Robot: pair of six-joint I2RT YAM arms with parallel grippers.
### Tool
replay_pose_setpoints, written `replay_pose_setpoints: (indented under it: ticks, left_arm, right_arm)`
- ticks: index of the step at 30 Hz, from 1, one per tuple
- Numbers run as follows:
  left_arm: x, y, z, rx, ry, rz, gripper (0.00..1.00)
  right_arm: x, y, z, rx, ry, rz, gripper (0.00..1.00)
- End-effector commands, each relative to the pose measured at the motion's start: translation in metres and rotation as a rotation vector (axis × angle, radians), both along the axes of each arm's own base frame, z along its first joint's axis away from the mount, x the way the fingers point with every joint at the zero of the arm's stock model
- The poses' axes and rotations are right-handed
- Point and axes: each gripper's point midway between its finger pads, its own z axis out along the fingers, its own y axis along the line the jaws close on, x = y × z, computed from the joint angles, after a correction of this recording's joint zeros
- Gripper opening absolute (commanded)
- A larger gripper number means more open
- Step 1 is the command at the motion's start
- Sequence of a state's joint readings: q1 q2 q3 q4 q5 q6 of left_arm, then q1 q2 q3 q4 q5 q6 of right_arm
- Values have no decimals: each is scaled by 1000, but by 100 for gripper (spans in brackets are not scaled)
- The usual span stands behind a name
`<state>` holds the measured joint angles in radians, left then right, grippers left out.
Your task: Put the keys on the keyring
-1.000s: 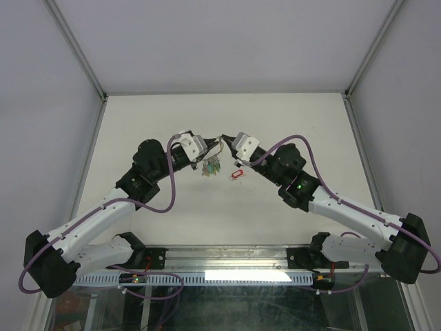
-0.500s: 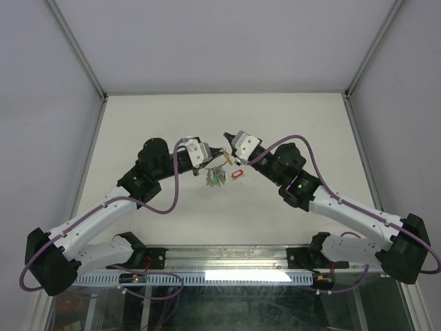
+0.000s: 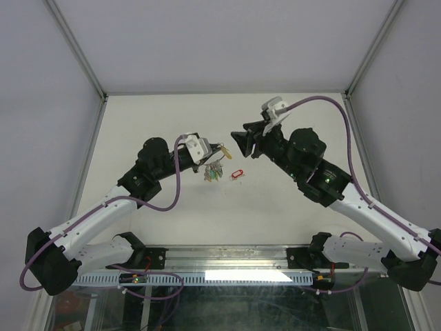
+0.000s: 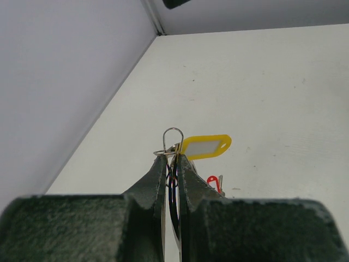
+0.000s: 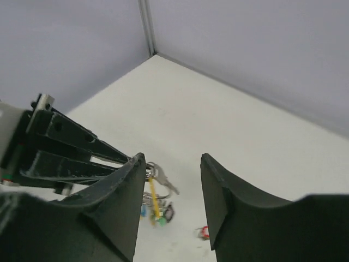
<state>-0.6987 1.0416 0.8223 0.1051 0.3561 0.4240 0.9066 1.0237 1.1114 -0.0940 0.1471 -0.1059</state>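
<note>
My left gripper [image 3: 218,149] is shut on the thin silver keyring [image 4: 173,185], holding it above the table. A yellow tag [image 4: 204,147] sticks out beside the fingertips. A bunch of keys [image 3: 215,172] with coloured heads dangles under the ring, and the right wrist view shows these keys [image 5: 158,210] below the keyring [image 5: 151,172]. A red key [image 3: 238,174] tag lies alone on the table. My right gripper [image 3: 240,140] hangs open and empty, raised a little right of the ring. In its own view the right gripper [image 5: 172,161] frames the hanging keys.
The white table [image 3: 289,200] is enclosed by grey walls, with metal frame posts [image 3: 83,58] at the back corners. The left arm's fingers [image 5: 71,147] reach across the left of the right wrist view.
The right gripper has opened near the ring and lifted up and back to the right. The left gripper still holds the keyring, with the bunch swinging under it.
</note>
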Motion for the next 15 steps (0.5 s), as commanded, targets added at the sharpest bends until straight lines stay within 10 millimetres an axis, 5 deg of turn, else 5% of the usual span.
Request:
replay_pose_setpoints:
  ticks: [1,6,15]
  left_arm:
    - [6,5,54,-134,-102,50,0]
    - [6,5,55,-138,-103,49,0]
    - [2,3,56,-136,-109,24,0]
  right_arm:
    - [-5,1,-16,322,432,-130,49]
    - [-5,13,-23,494,570,-144,50]
    - [4,33,-34,489,617,-133,42]
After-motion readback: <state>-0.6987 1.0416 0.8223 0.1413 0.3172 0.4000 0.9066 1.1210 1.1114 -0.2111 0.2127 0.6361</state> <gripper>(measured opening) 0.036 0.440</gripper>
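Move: The small metal keyring standing out of the left fingertips is the right hand's goal: about 5 cm to its left, 2 cm ahead and 6 cm below it. The yellow key tag on that ring is some 4 cm left, 1 cm ahead and 8 cm below the right hand, and the hanging bunch of keys about 6 cm left, level fore and aft, and 13 cm down. From the left hand the ring is roughly 2 cm to the right, 1 cm ahead and 1 cm up. The right hand, empty and with its fingers about half open, drops some 5 to 6 cm and drifts 2 to 3 cm left towards the small keyring, tipping its fingers down by about 35 degrees and rolling left side up as it goes. It ends with a fingertip close beside the upper part of the ring, though a touch can't be made out, while the left hand keeps its shut grip and holds the ring out almost still. ##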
